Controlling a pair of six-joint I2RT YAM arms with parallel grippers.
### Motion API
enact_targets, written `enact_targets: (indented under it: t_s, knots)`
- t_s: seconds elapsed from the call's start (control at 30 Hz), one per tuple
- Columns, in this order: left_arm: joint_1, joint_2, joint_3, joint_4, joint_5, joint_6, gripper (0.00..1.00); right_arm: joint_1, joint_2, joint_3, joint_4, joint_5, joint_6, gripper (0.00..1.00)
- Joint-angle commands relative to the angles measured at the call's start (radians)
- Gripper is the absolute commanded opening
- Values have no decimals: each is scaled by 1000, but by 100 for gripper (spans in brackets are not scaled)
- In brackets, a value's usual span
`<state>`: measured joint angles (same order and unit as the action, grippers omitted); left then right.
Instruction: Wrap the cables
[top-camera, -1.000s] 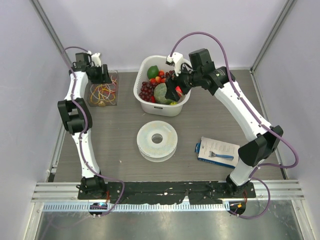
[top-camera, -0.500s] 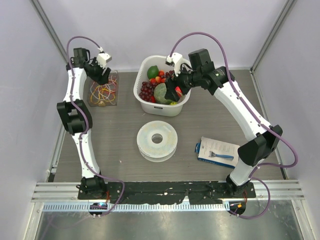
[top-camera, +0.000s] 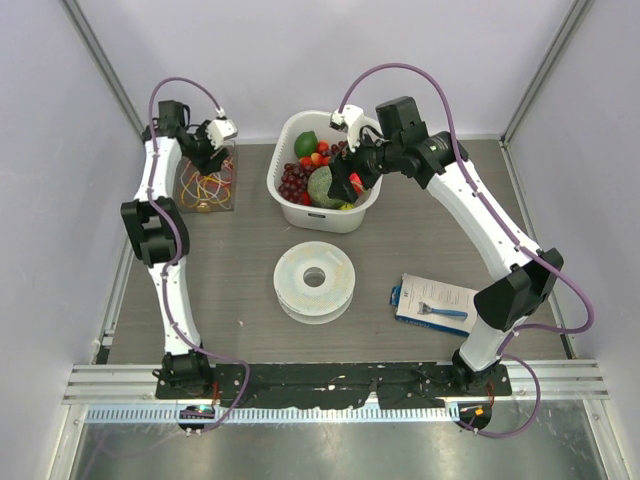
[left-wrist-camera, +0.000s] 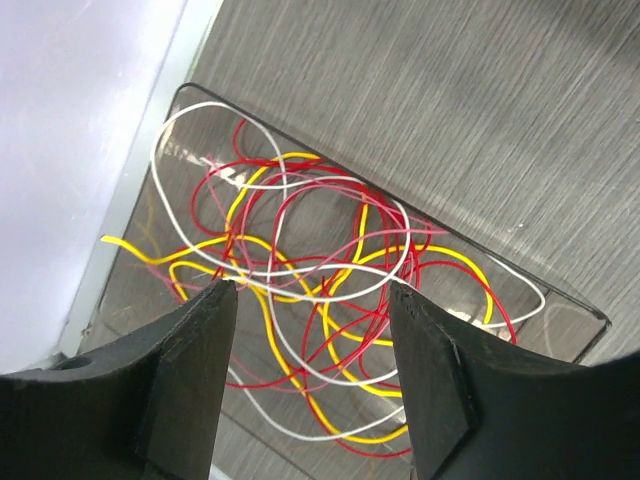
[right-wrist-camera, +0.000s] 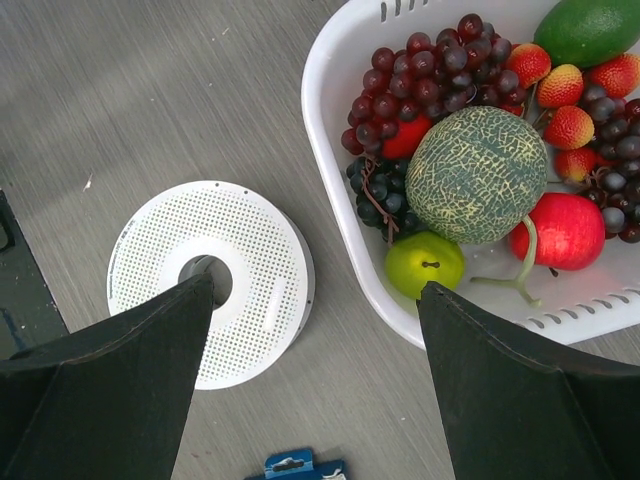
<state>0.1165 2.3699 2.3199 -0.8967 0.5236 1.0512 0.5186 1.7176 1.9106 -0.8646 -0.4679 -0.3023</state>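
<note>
The cables (left-wrist-camera: 320, 290) are a loose tangle of thin red, yellow, white and pink wires lying in a clear tray (left-wrist-camera: 560, 300) at the table's back left; they also show in the top view (top-camera: 205, 186). My left gripper (left-wrist-camera: 312, 340) hangs open just above the tangle with nothing between its fingers; in the top view it (top-camera: 208, 152) is over the tray's far end. My right gripper (right-wrist-camera: 315, 300) is open and empty, high above the fruit basket (right-wrist-camera: 330, 180).
A white perforated spool (top-camera: 315, 280) lies at mid-table. A white basket (top-camera: 287, 135) of fruit stands at the back centre. A blue-and-white packet (top-camera: 432, 303) lies at the right. Side walls stand close to the tray.
My left arm has turned its wrist nearly in place over the tray's far end. The right arm has not moved.
</note>
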Motion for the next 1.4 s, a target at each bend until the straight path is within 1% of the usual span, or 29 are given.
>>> enact_targets:
  t_s: [0.0,0.17,0.27,0.37,0.4,0.5,0.57,0.67,0.73,0.8,0.93,1.07,1.23,1.37]
  knots:
    - [-12,32,44,21,0,55,65,0,4,45,3,-18,14,88]
    - [-18,61,47,48,-28,81,60,0,7,48,3,-23,15,88]
    - [-20,78,45,105,-50,55,56,0,8,48,1,-20,15,88]
    - [-17,74,29,188,-53,-15,43,0,5,42,-2,-20,15,88]
    - [-17,62,13,226,-47,-61,39,0,5,41,-2,-20,15,88]
    - [-17,13,-28,292,-11,-130,18,0,2,36,1,-18,14,88]
    - [-12,-40,-85,388,-14,-230,0,0,-3,33,-1,-20,14,88]
    - [8,-130,-174,542,6,-415,0,0,-7,33,3,-23,14,88]
    - [18,-185,-212,613,7,-517,0,1,-15,33,4,-23,12,88]
    - [26,-231,-237,651,1,-585,0,0,-19,28,4,-21,9,88]
    - [38,-330,-301,783,-82,-738,0,-2,-35,19,6,-25,2,88]
    - [41,-397,-317,847,-149,-822,0,0,-47,22,-4,-25,-9,89]
    - [41,-451,-321,943,-241,-884,0,0,-53,31,-7,-26,-20,88]
    - [41,-468,-310,950,-275,-863,0,-2,-56,39,-7,-32,-17,88]
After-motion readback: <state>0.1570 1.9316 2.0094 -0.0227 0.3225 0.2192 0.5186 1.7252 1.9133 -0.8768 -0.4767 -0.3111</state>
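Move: The cable pile in its clear box lies nearly straight under the left hand's open fingers, about 6 cm down, 1 cm back and 1 cm left. From that hand the fruit basket stands some 31 cm to the right and level with it, and the white spool about 32 cm back and 27 cm right. For the right hand, the cables are roughly 20 cm ahead, 39 cm left and 22 cm lower. Down about 4 cm towards the cables in the box goes the left hand, then it slides nearly 4 cm forward low over them while the fingers shut fully. It then rises fast, ending about 28 cm above its start and some 3 cm farther left, the wrist tipping up until the fingers point level and forward. ##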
